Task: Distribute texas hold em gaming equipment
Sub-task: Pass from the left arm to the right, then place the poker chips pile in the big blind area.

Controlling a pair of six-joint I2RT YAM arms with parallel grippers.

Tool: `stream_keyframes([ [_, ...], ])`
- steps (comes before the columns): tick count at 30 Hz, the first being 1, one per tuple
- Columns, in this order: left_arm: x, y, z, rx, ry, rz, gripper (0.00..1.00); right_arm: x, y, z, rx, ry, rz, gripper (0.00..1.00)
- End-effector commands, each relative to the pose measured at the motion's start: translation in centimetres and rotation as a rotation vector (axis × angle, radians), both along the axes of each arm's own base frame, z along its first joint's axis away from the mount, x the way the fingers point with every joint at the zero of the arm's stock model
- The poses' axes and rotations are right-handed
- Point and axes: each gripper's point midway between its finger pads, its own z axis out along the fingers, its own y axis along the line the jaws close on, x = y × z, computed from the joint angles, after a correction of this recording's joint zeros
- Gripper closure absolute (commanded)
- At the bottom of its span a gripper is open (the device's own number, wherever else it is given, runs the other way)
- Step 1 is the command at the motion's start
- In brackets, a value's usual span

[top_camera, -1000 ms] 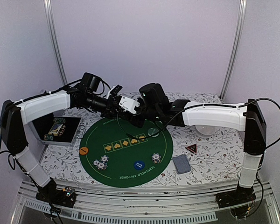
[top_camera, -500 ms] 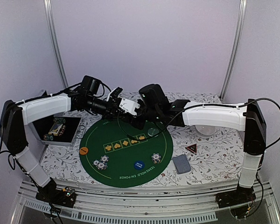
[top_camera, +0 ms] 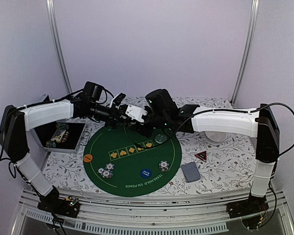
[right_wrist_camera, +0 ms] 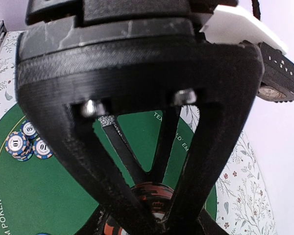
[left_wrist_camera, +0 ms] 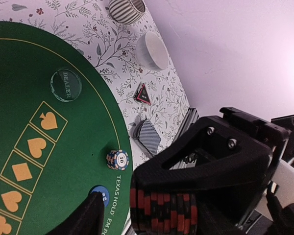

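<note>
My right gripper [top_camera: 146, 126] is shut on a stack of red-black chips [left_wrist_camera: 161, 210], held in the air above the back of the green mat [top_camera: 132, 164]; the stack [right_wrist_camera: 154, 196] shows between its fingers. My left gripper [top_camera: 133, 120] is open around the same stack, with a gap between the chips and its one visible finger [left_wrist_camera: 83, 218]. On the mat lie the clear dealer disc [left_wrist_camera: 65, 84], a blue chip stack [left_wrist_camera: 117, 159], more blue chips [top_camera: 106, 170], an orange button [top_camera: 87, 158] and a blue button [top_camera: 146, 173]. The cards [top_camera: 190, 172] and triangle marker [top_camera: 200, 155] lie right of the mat.
A white bowl [left_wrist_camera: 153, 50] and a ribbed grey cup [left_wrist_camera: 126, 9] stand right of the mat, towards the back. An open dark box [top_camera: 63, 135] sits at the left of the table. Both arms cross above the back of the mat.
My left gripper has opened off the red-black chip stack and drawn back slightly to the left. The right gripper has kept its hold and barely moved.
</note>
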Motion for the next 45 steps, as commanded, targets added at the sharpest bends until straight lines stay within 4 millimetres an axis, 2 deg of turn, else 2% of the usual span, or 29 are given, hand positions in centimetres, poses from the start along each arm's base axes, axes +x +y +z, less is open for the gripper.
stream_keyframes([
  [1, 2.1, 3.0, -0.4, 0.033, -0.036, 0.076, 0.37, 0.2, 0.5, 2.2, 0.059, 0.002, 0.001, 0.98],
  [4, 4.4, 7.2, -0.2, 0.103, -0.089, 0.205, 0.23, -0.5, 0.7, 0.5, 0.016, 0.044, 0.0, 0.98],
  [7, 6.6, 12.3, -0.2, 0.228, -0.165, 0.353, 0.17, -3.4, 2.7, -1.8, -0.038, 0.101, 0.065, 0.98],
  [10, 8.1, 16.7, 0.3, 0.377, -0.241, 0.481, 0.15, -7.2, 4.9, -3.9, -0.066, 0.159, 0.16, 0.98],
  [14, 8.6, 19.8, 0.6, 0.507, -0.309, 0.549, 0.12, -11.4, 7.3, -6.3, -0.093, 0.216, 0.251, 0.98],
  [18, 8.5, 20.9, 0.2, 0.542, -0.304, 0.562, 0.11, -12.5, 8.4, -7.1, -0.074, 0.293, 0.26, 0.98],
  [21, 8.3, 21.0, 0.0, 0.541, -0.302, 0.561, 0.11, -12.7, 8.5, -7.7, -0.079, 0.309, 0.252, 0.98],
  [26, 8.2, 21.0, -0.5, 0.543, -0.296, 0.55, 0.11, -14.6, 9.1, -11.9, -0.148, 0.36, 0.266, 0.99],
  [30, 8.1, 20.7, -0.4, 0.532, -0.296, 0.54, 0.12, -15.7, 9.5, -14.0, -0.206, 0.367, 0.269, 0.98],
  [41, 8.1, 20.6, -0.2, 0.53, -0.304, 0.531, 0.12, -17.7, 8.8, -16.5, -0.296, 0.374, 0.298, 0.98],
  [45, 8.2, 20.6, -0.1, 0.532, -0.31, 0.529, 0.12, -17.4, 9.5, -16.5, -0.297, 0.354, 0.286, 0.98],
])
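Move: The red-and-black chip stack is in my right fingers, still between my opening left ones; the chip case lies about 33 cm left and 6 cm ahead of that left hand, 20 cm lower. From my right hand, the chip pile is 13 cm back, 14 cm left and some 22 cm below; at mat level, the orange button is 6 cm back, 22 cm left, the blue button 14 cm back, 3 cm right. I finish spreading my left fingers off the stack and draw that hand about 22 cm left and forward towards the chip case, swinging it counter-clockwise, then hold it there. My right hand keeps its grip and carries the stack back, down and somewhat left, some 25 cm in all, towards the mat's near edge beside the chip pile, sinking more steeply later as the fingers tip further down. ##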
